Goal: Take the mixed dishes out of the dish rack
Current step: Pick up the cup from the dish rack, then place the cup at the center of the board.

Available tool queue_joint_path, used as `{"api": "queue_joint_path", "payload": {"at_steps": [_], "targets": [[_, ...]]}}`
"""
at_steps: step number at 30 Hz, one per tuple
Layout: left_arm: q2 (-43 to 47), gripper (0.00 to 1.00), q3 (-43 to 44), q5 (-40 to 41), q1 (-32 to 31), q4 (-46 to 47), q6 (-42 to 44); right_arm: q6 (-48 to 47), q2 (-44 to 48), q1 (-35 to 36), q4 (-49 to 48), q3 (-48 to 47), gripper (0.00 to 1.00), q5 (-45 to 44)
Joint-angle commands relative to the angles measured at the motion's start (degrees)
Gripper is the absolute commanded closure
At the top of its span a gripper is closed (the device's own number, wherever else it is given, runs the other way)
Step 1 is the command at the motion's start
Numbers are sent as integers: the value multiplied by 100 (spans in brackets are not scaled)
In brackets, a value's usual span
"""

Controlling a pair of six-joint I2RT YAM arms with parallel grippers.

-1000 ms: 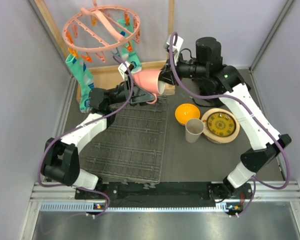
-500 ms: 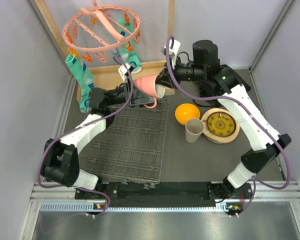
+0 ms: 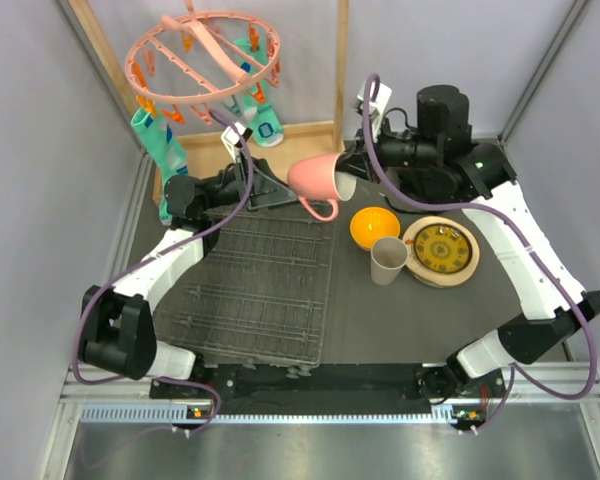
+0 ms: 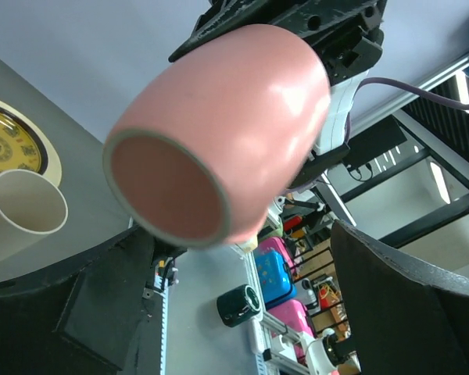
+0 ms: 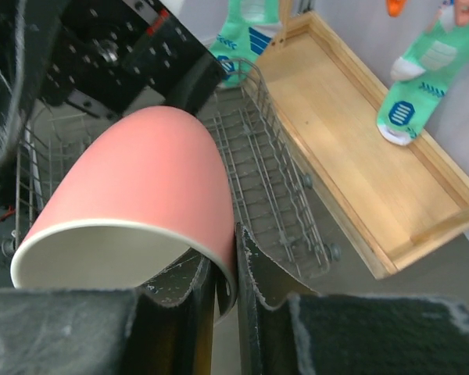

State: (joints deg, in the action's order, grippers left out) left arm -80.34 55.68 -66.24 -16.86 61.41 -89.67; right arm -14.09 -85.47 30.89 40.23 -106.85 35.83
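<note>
The pink mug point(image 3: 315, 178) hangs on its side in the air over the far right corner of the dish rack point(image 3: 265, 285). My right gripper point(image 3: 348, 183) is shut on its rim, one finger inside the mouth and one outside point(image 5: 234, 234). My left gripper point(image 3: 280, 190) is open just left of the mug, its fingers point(image 4: 406, 305) spread wide and off the mug point(image 4: 219, 133). An orange bowl point(image 3: 374, 227), a beige cup point(image 3: 388, 260) and a yellow patterned plate point(image 3: 440, 250) sit on the table right of the rack.
A wooden tray point(image 3: 280, 140) stands behind the rack, under a pink peg hanger point(image 3: 205, 55) with green socks point(image 3: 160, 150). Grey walls close in the left, right and back sides.
My left gripper opened, let go of the pink mug and drew back to the left. The right arm carried the mug a little to the right.
</note>
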Motion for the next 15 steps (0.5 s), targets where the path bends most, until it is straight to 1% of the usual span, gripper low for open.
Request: {"api": "queue_joint_path", "payload": {"at_steps": [1, 4, 5, 8, 11, 12, 13, 14, 15], "targets": [[325, 1, 127, -29, 227, 363, 125, -173, 452, -312, 203, -29, 100, -32], [352, 1, 145, -126, 429, 346, 134, -375, 444, -584, 721, -248, 100, -242], [361, 1, 171, -196, 482, 311, 177, -497, 444, -663, 1150, -414, 100, -304], [326, 1, 329, -407, 736, -93, 554, -761, 487, -971, 1872, -583, 100, -551], [325, 1, 452, -592, 1009, -1127, 1361, -998, 742, -1243, 2426, -495, 100, -806], [378, 1, 479, -609, 1149, -1618, 2078, -1069, 812, -1279, 2568, -486, 100, -867], [413, 1, 566, -575, 1211, -2563, 2503, -1157, 1013, -1366, 2647, -425, 100, -972], [440, 1, 654, -540, 1255, -3294, 3003, -1201, 1111, -1384, 2753, -381, 100, -982], [448, 1, 733, -496, 1325, -3893, 3974, -1254, 1225, -1419, 2962, -355, 100, -1008]]}}
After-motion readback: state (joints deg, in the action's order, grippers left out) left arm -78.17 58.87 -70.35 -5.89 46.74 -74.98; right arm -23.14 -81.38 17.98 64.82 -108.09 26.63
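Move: The right hand holds the pink cup by its rim; under its way lies the yellow bowl, some 8 cm ahead, 9 cm right and 36 cm below. The beige cup is level with the hand and 11 cm right, the plate stack 3 cm ahead and 24 cm right, both roughly as low. From the empty left hand, the pink cup's middle lies about 9 cm right, level in height and reach. Right hand sweeps the gripped pink cup about 12 cm right, sinking 5 cm; open left hand withdraws left and forward. ##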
